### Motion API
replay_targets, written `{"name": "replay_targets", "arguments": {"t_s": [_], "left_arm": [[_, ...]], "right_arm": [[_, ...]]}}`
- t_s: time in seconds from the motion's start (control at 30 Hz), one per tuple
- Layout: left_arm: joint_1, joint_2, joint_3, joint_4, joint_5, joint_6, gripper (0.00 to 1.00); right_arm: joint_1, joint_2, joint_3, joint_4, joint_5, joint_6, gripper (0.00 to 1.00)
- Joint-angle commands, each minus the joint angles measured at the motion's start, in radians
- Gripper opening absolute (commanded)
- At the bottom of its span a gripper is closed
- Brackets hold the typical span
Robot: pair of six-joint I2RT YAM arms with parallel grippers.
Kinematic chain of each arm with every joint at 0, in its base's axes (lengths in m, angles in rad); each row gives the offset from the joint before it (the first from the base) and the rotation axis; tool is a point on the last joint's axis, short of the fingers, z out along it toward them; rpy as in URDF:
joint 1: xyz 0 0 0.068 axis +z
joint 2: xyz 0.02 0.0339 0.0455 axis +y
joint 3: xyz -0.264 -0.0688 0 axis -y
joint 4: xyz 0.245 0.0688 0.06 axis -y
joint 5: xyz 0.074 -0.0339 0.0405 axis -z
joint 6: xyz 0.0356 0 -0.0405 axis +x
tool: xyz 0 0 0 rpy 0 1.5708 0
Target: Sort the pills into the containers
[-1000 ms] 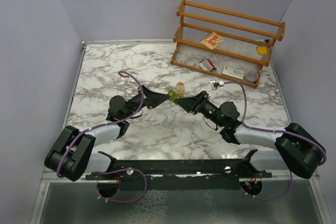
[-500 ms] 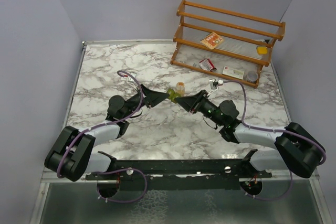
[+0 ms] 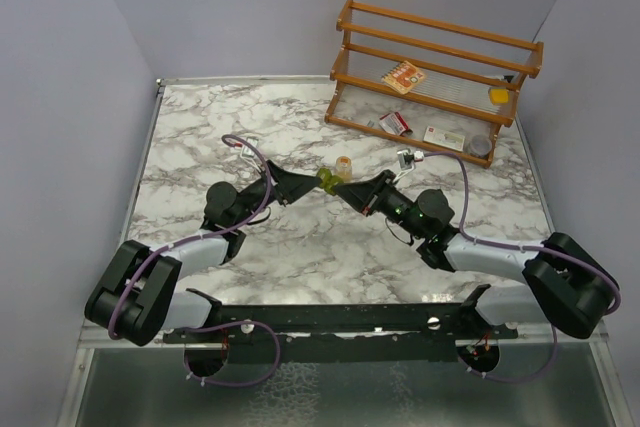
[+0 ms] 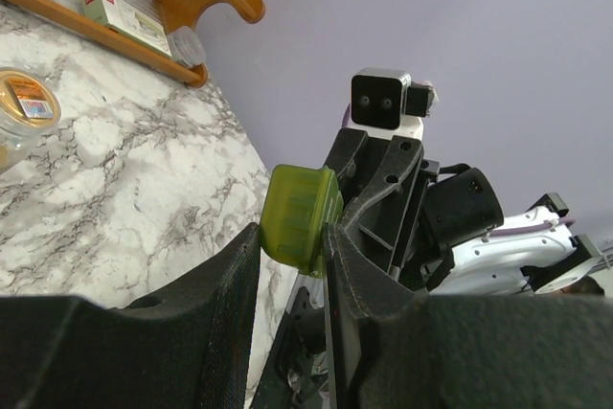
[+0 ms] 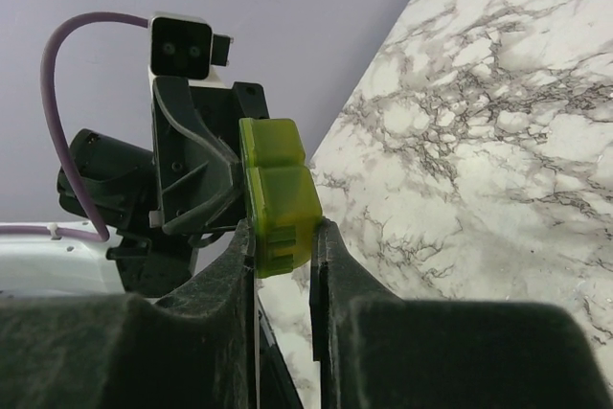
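Note:
The olive-green pill box [image 3: 327, 182] is held in the air between both grippers, above the middle of the marble table. My left gripper [image 3: 318, 185] is shut on one end of it, and my right gripper [image 3: 340, 190] is shut on the other end. In the left wrist view the box [image 4: 299, 215] sits between the left gripper's [image 4: 292, 241] fingertips, with the right arm behind it. In the right wrist view the box [image 5: 278, 189] sits between the right gripper's [image 5: 284, 237] fingertips. A small clear bottle [image 3: 344, 165] with yellow-orange contents stands just behind them and also shows in the left wrist view [image 4: 24, 107]. No single pill can be made out.
A wooden rack [image 3: 430, 77] stands at the back right. It holds red-and-white cartons [image 3: 403, 78], a yellow block [image 3: 497, 95] and a small clear jar [image 3: 480, 146]. The marble table [image 3: 200, 137] ends at grey walls on the left and right.
The right arm has barely moved. The pill box, held by both grippers, has shifted a little to the left. The left arm has barely moved.

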Motion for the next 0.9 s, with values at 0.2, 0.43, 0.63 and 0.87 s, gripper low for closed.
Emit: {"name": "replay_targets", "arguments": {"t_s": [0.2, 0.43, 0.63, 0.87], "left_arm": [[-0.006, -0.041, -0.047, -0.029, 0.006, 0.049, 0.97], [-0.005, -0.142, -0.118, -0.119, -0.1, 0.12, 0.99], [-0.004, -0.351, -0.19, -0.281, -0.248, 0.254, 0.99], [-0.003, -0.573, -0.131, -0.6, -0.355, 0.448, 0.99]], "right_arm": [[0.012, -0.035, 0.024, -0.023, -0.034, -0.029, 0.01], [0.012, -0.065, 0.03, -0.098, -0.024, -0.036, 0.01], [0.011, -0.087, 0.071, -0.318, 0.006, -0.076, 0.01], [0.012, 0.022, 0.16, -0.544, -0.036, -0.113, 0.01]]}}
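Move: The green container hangs between both grippers. Its middle is about 2 cm right of the left hand and level with it, and from the right hand about 2 cm left and 1 cm ahead. The clear jar stands some 13 cm ahead of the right hand, 2 cm to its right and 14 cm below. The red-and-white box lies about 27 cm ahead and 16 cm right of that hand, 17 cm below. Down and slightly back goes the left hand, about 3 cm, its fingers spreading wide to let go of the green container. It then swings some 5 cm left, away from the container, rising a little at the end and turning counter-clockwise. The right hand keeps its pinch, stays nearly in place, then sinks about 2.5 cm towards the table with its fingertips tipping down. ##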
